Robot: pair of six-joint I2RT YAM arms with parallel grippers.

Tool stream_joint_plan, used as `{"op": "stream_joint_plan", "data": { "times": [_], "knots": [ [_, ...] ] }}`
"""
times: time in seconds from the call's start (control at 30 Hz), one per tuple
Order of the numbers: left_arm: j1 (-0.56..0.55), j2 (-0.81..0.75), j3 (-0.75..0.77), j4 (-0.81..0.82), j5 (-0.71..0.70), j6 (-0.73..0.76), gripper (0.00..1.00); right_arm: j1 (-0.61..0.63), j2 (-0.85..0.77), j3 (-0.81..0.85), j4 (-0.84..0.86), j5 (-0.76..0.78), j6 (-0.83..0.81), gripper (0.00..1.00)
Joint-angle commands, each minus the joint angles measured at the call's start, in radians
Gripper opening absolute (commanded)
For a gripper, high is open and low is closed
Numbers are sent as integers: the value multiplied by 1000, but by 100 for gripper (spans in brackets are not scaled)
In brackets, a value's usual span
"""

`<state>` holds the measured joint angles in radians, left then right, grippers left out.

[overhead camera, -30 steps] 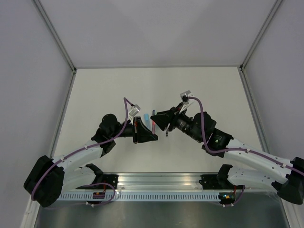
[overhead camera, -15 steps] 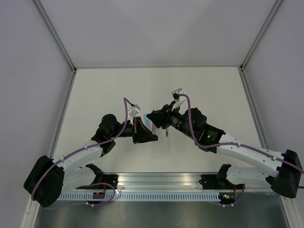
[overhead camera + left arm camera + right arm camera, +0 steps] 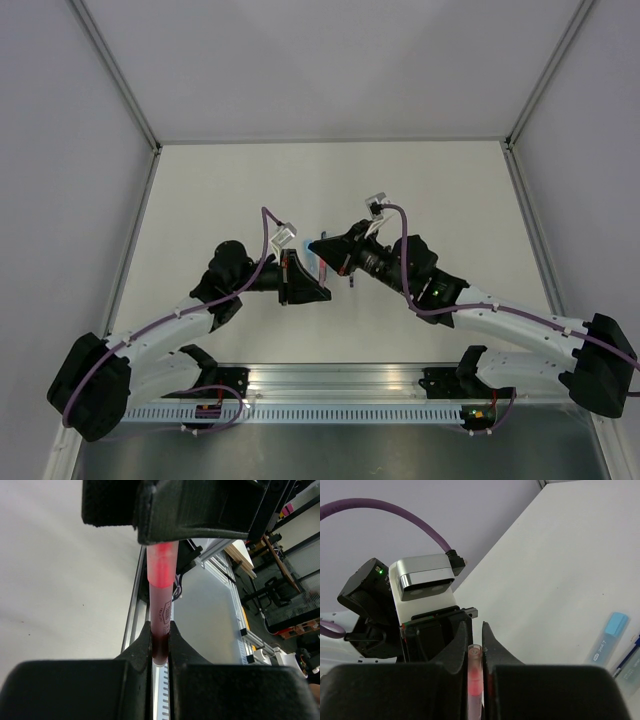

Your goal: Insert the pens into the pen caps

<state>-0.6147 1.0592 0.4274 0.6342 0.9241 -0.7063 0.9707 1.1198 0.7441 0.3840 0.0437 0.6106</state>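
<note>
A red-pink pen [image 3: 161, 605] is pinched in my left gripper [image 3: 160, 630], which is shut on its lower end. The pen's upper end sits inside a translucent pinkish pen cap [image 3: 475, 667]. My right gripper [image 3: 475, 630] is shut on that cap, with both fingers against it. In the top view the left gripper [image 3: 322, 288] and right gripper [image 3: 322, 250] meet tip to tip above the middle of the table, the pen [image 3: 323, 266] between them. The right gripper's black fingers [image 3: 200, 510] fill the top of the left wrist view.
A light blue cap [image 3: 608, 636] and a blue pen [image 3: 626, 661] lie on the white table at the right of the right wrist view. The aluminium rail [image 3: 340, 385] runs along the near edge. Grey walls close in the back and both sides.
The right arm has swung left toward the left gripper, and its jaws have gone from open to shut on the pinkish cap. The left arm has stayed still, holding the pen.
</note>
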Motion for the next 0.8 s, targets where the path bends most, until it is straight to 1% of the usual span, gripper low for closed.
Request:
{"op": "stream_joint_plan", "data": {
  "times": [0.0, 0.23, 0.3, 0.4, 0.43, 0.5, 0.53, 0.6, 0.63, 0.7, 0.77],
  "knots": [
    [15, -59, 117, 29, -132, -18, 2, 17, 8, -60, -56, -111, 31, 0],
    [36, -18, 221, -10, -168, -15, 2, 17, -6, -68, -120, -136, 28, 0],
    [38, -19, 250, -37, -182, 8, 2, 17, -18, -86, -94, -188, 28, 0],
    [58, -11, 284, -21, -140, -4, 2, 17, -15, -92, -106, -246, 24, 0],
    [61, -13, 292, -21, -139, -1, 2, 17, -18, -104, -80, -305, 35, 0],
    [69, -19, 327, -51, -180, 16, 2, 17, -38, -111, -86, -315, 52, 0],
    [73, -15, 345, -114, -192, 39, 2, 17, -44, -114, -106, -300, 55, 0],
    [81, 11, 381, -132, -230, 44, 2, 19, -55, -120, -105, -295, 83, 0],
    [81, 28, 396, -169, -240, 60, 2, 29, -57, -120, -117, -285, 92, 0],
    [81, 53, 425, -180, -280, 89, 2, 61, -54, -100, -151, -205, 89, 0],
    [82, 70, 471, -247, -318, 117, 2, 75, -32, -89, -200, -151, 87, 0]
  ]
}}
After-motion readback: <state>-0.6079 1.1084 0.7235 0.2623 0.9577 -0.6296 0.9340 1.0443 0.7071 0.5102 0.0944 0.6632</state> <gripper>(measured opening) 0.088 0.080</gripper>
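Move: The pink pen is already pinched between the two hands: the left fingers hold its lower end, while its cap, in the right fingers, sits roughly 7 cm ahead of the left hand, 6 cm above and about 1 cm left. From the right hand, the pen body is some 5 cm back, 5 cm down and 1 cm right. On the table about 25 cm below the right hand, the blue highlighter lies roughly 12 cm ahead and 4 cm left; the dark pen about 8 cm ahead and 7 cm right. Keep both grippers shut on the pink pen and raise them together about 4.5 cm, away from the table, letting the right one also drift some 2 cm to the right, mostly late on. Roll the right wrist roughly 10 degrees so its left side rises; ease the left hand a little forward as the lift ends. ##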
